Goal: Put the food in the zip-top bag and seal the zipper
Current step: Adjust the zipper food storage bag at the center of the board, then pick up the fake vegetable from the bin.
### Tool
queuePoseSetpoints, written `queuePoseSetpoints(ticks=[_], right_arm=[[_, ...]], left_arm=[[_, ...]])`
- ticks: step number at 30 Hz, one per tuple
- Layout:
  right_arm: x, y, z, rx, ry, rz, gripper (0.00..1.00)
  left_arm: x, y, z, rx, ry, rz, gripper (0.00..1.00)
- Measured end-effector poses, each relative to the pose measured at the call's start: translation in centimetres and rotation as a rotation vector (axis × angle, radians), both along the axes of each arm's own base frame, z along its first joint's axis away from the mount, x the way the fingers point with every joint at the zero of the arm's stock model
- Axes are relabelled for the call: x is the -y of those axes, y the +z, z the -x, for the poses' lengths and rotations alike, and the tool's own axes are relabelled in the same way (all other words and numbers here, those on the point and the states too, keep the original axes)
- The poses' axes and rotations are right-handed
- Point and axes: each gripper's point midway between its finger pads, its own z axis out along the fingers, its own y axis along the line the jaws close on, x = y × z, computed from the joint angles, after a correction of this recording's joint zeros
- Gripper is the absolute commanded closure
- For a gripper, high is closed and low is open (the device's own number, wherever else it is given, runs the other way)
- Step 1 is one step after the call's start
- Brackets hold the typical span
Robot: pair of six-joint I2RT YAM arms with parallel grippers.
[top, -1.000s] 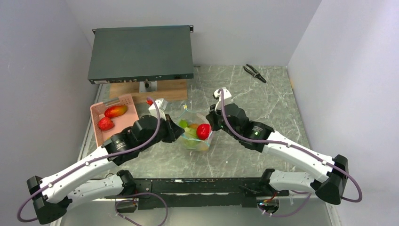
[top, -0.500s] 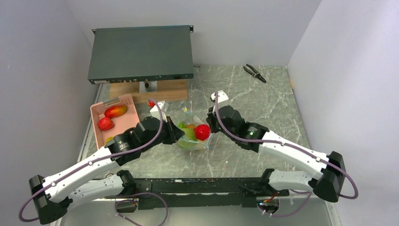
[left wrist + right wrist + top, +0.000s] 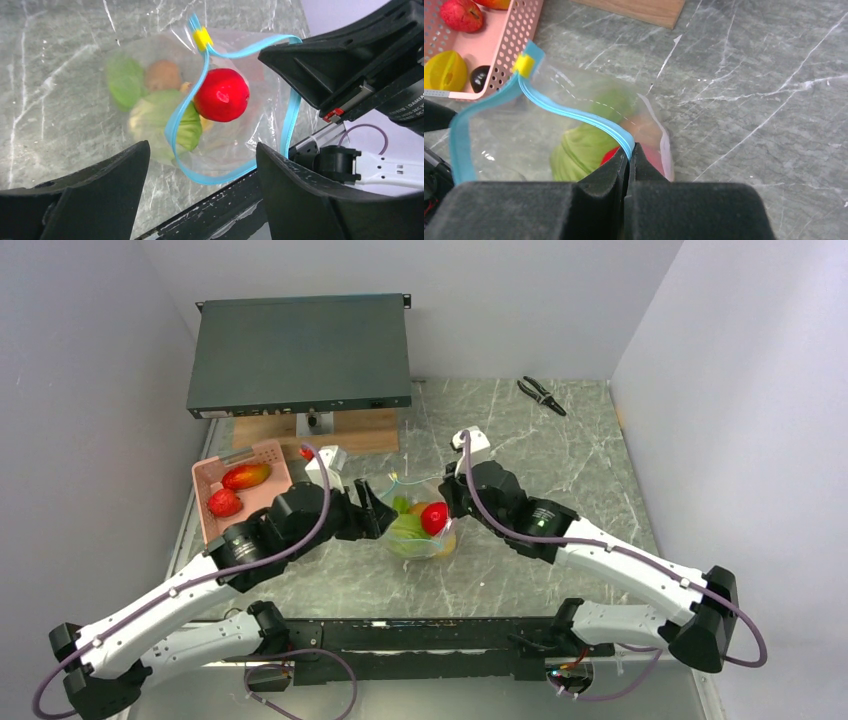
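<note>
The clear zip-top bag (image 3: 420,540) lies between both arms with its mouth gaping. Inside it are a red round fruit (image 3: 221,95), two green pieces (image 3: 165,120) and a brownish-orange one (image 3: 164,75). Its teal zipper (image 3: 292,117) loops open, and a yellow slider (image 3: 202,36) sits at one end. My left gripper (image 3: 203,146) is open just short of the bag's near edge, with nothing gripped. My right gripper (image 3: 630,147) is shut on the zipper (image 3: 574,116) at the bag's right side. More food sits in the pink basket (image 3: 215,475): red (image 3: 461,14), yellow (image 3: 444,70) and dark purple (image 3: 479,77).
A dark flat equipment box (image 3: 300,350) stands on a wooden board (image 3: 360,432) at the back left. Black pliers (image 3: 541,395) lie at the back right. Grey walls close in both sides of the marble table (image 3: 560,460).
My left gripper has opened, let go of the bag's edge and drawn back to the left. The bag has shifted slightly right. The right gripper keeps its grip on the zipper.
</note>
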Motion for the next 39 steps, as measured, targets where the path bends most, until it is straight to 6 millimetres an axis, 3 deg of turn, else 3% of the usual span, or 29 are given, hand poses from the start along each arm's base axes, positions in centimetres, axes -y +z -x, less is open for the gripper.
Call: queuePoseSetpoints(ticks=[4, 9, 13, 20, 27, 31, 39], right_arm=[[0.6, 1.3, 0.1, 0.028, -0.015, -0.027, 1.0], [1.4, 2.0, 0.1, 0.049, -0.042, -0.034, 1.0], [1.7, 1.9, -0.1, 0.052, -0.053, -0.027, 1.0], [1.7, 1.4, 0.0, 0.045, -0.051, -0.02, 1.0], [1.7, 1.3, 0.1, 0.042, -0.046, -0.02, 1.0], [1.7, 1.1, 0.1, 0.038, -0.046, -0.02, 1.0], [1.7, 1.1, 0.2, 0.037, -0.046, -0.02, 1.0]], left_arm=[[-1.5, 1.2, -0.2, 0.05, 0.027, -0.038, 0.04], [-4.4, 0.5, -0.6, 0.072, 0.106, -0.151, 0.0], [-7.4, -0.9, -1.2, 0.07, 0.211, -0.244, 0.0], [-13.6, -5.7, -2.3, 0.001, 0.424, -0.38, 0.0], [-19.3, -8.2, -3.4, -0.118, 0.661, -0.382, 0.0], [-21.4, -9.7, -3.6, -0.214, 0.763, -0.334, 0.0], [-23.2, -12.5, -2.9, -0.408, 0.89, -0.271, 0.0]])
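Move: The dark eggplant, in the near right corner of the pink basket, lies about 23 cm to the left of the open left hand, 6 cm farther out and 17 cm lower. The yellow pepper is some 11 cm left of it and level with it; the bag's filled body is about 7 cm right of this hand, 5 cm ahead and 11 cm below. From the right hand, the eggplant is some 32 cm left, level with it and 16 cm below. The right hand keeps its closed pinch on the bag's blue rim, easing about 2 cm right and 1 cm up, then holding still. Meanwhile the left hand, already parting, opens fully and sweeps some 23 cm left, away from the bag and towards the eggplant, soon sinking about 12 cm as the wrist swings some 50 degrees counter-clockwise and tips down. It touches nothing in the basket yet. ##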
